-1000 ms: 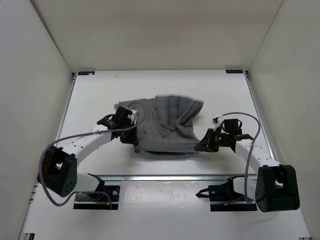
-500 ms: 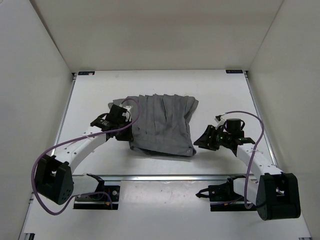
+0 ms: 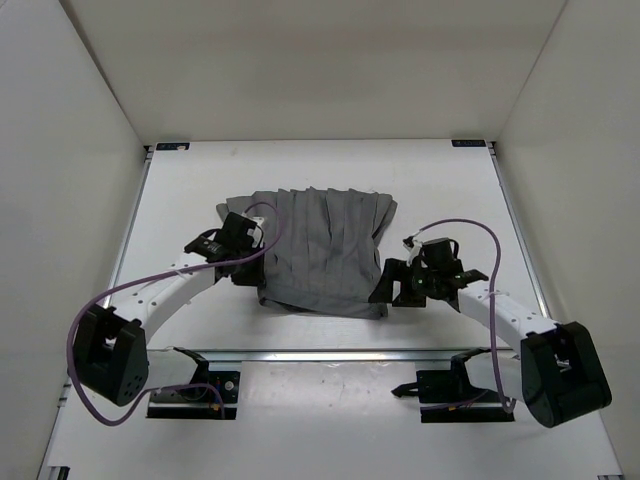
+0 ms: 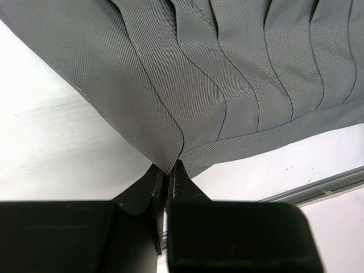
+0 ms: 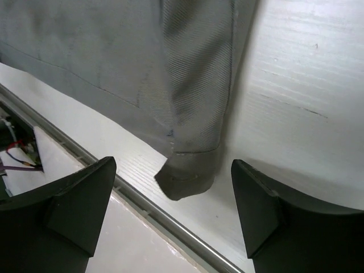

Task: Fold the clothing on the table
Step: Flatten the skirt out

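The grey pleated clothing lies spread on the white table, pleats running lengthwise. My left gripper is at its left near edge. In the left wrist view that gripper is shut on a fold of the clothing, with the fabric pinched between the tips. My right gripper sits by the near right corner. The right wrist view shows the right gripper open wide, and the clothing's corner lies on the table between the fingers, untouched by them.
A metal rail runs along the table's near edge, close in front of the clothing's near hem, and shows in the right wrist view as the rail. White walls enclose the table on three sides. Purple cables loop over both arms.
My right gripper has opened and let go of the clothing's near right corner, which now lies flat. The bunched right side has spread out. The left gripper stays shut on the fabric.
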You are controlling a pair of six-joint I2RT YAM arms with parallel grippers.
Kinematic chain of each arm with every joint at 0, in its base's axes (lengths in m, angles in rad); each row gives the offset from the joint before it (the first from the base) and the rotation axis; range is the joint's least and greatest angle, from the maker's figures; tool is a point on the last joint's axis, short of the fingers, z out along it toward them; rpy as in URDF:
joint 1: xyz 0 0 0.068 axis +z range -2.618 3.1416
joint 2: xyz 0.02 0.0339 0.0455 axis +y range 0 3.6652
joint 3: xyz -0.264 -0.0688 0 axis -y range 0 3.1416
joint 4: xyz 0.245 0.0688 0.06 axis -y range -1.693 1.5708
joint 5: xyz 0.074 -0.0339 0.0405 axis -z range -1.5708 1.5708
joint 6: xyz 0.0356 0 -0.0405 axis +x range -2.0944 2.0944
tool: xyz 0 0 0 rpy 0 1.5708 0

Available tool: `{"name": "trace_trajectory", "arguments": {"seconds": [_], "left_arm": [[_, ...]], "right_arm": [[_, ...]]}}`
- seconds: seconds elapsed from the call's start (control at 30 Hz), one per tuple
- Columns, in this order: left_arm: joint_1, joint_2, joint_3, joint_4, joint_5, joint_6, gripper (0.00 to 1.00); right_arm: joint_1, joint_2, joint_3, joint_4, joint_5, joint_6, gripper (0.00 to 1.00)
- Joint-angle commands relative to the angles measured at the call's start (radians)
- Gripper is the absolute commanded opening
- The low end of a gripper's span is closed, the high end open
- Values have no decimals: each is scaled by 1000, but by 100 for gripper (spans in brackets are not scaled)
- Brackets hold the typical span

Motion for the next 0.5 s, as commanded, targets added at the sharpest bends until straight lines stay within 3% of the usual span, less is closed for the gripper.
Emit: {"name": "trace_trajectory", "arguments": {"seconds": [0.0,0.07,0.27,0.4,0.47], "left_arm": [[-11,-3,-18,17,25,8,0],[-14,-9,-25,15,30,8,0],[-5,-24,-53,6,49,16,0],[-16,-23,-79,21,83,21,0],[-13,-15,-88,33,89,16,0]], "right_arm": [[22,42,23,22,61,-17,79],[47,78,23,27,77,-20,75],[75,162,45,36,88,-21,50],[76,191,57,85,59,-12,25],[84,216,62,96,53,-6,0]]}}
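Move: The skirt's near right corner lies in the gap below the right hand's open fingers, about 4 cm down, 1 cm left and 1 cm nearer the base; the middle of the near hem is some 13 cm left and 2 cm back, and the far right corner some 19 cm ahead and 1 cm right. The left hand holds the near left corner; its spot on the table is about 3 cm back, straight in line, 6 cm down, with the near right corner 26 cm to the right and 3 cm back. The right fingers close from wide open and pinch the skirt's near right corner as that hand sinks about 3 cm onto the cloth, drifting a little left. Meanwhile the left hand, still gripping the near left corner, draws it back towards the base and down towards the table, roughly 2 cm each way, its wrist tipping slightly. ##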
